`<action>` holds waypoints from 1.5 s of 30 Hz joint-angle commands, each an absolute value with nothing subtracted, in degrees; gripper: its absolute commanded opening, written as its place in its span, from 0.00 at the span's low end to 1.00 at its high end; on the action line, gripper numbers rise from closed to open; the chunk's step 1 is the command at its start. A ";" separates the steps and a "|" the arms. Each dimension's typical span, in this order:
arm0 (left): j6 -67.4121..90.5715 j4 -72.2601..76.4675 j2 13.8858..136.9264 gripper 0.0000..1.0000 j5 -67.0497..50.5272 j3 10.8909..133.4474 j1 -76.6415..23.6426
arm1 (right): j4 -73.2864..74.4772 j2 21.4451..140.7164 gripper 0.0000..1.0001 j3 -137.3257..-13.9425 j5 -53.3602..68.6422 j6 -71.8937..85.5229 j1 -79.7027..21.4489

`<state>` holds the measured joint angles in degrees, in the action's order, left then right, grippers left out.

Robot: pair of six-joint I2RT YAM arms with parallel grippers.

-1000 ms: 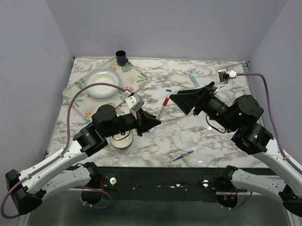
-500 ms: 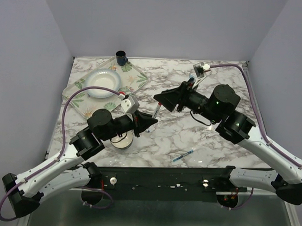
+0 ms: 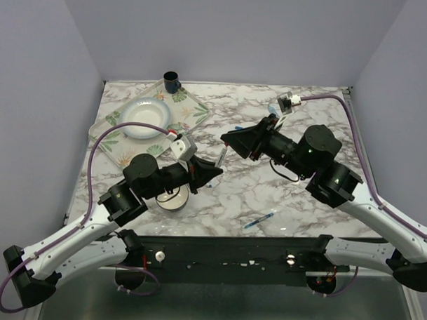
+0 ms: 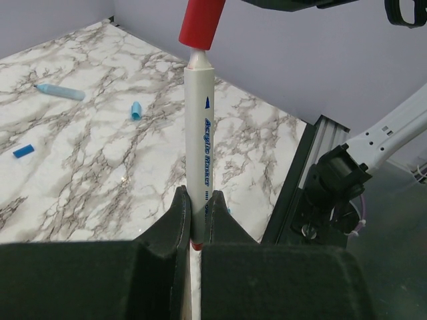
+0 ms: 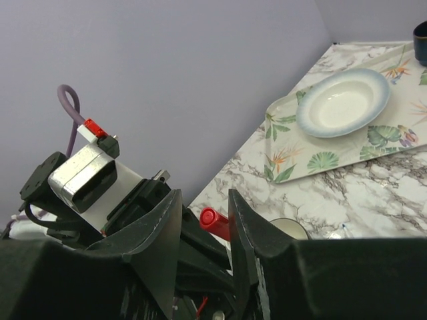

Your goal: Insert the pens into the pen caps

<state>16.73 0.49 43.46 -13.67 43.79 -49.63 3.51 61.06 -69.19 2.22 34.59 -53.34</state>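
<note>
My left gripper (image 4: 197,200) is shut on a white-barrelled pen (image 4: 203,133) and holds it upright above the table. A red cap (image 4: 200,23) sits on the pen's top tip. My right gripper (image 5: 205,195) is open, with its jaws on either side of the red cap (image 5: 215,222). In the top view the two grippers (image 3: 212,171) (image 3: 226,139) meet over the table's middle. A light blue pen (image 4: 60,91), a light blue cap (image 4: 135,110) and a dark blue cap (image 4: 23,151) lie on the marble. A thin pen with blue ends (image 3: 259,220) lies near the front edge.
A leaf-patterned tray (image 3: 116,146) with a white bowl (image 3: 141,117) sits at the back left, with a dark cup (image 3: 171,80) behind it. A small round container (image 3: 171,198) stands under my left arm. Purple cables loop off both wrists.
My right arm has swung left from the right side to my left gripper's pen, then eased back slightly. The left gripper has kept hold of the pen.
</note>
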 commanded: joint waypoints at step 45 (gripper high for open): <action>19.16 11.24 45.53 0.00 -18.63 47.02 -47.37 | -1.40 53.53 0.01 -49.58 11.49 32.61 -55.28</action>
<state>20.03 0.82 45.41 -20.58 43.48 -48.34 -6.92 54.00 -53.71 1.78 28.86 -54.26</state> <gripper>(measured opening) 0.063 0.166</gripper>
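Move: The red pen cap perches on the nib of the white pen, which the left hand holds upright with a forward lean; it lies about 8 cm above and 4 cm ahead of that hand, level sideways. From the half-open right hand it is roughly 2 cm down and 1 cm left. Far below the right hand, some 32 to 34 cm, lie the bowl (16 cm left, 2 ahead), another white pen (8 left, 7 ahead) and the blue pen (12 right, 6 back). Over the red cap on the nib the right hand sinks about 2 cm and shuts its fingers on it, then keeps hold and presses it down along the pen another 2 cm, easing a little back and right and tipping a few degrees. The left hand keeps its grip on the barrel and gives about 1 cm down, back and right under the push. ##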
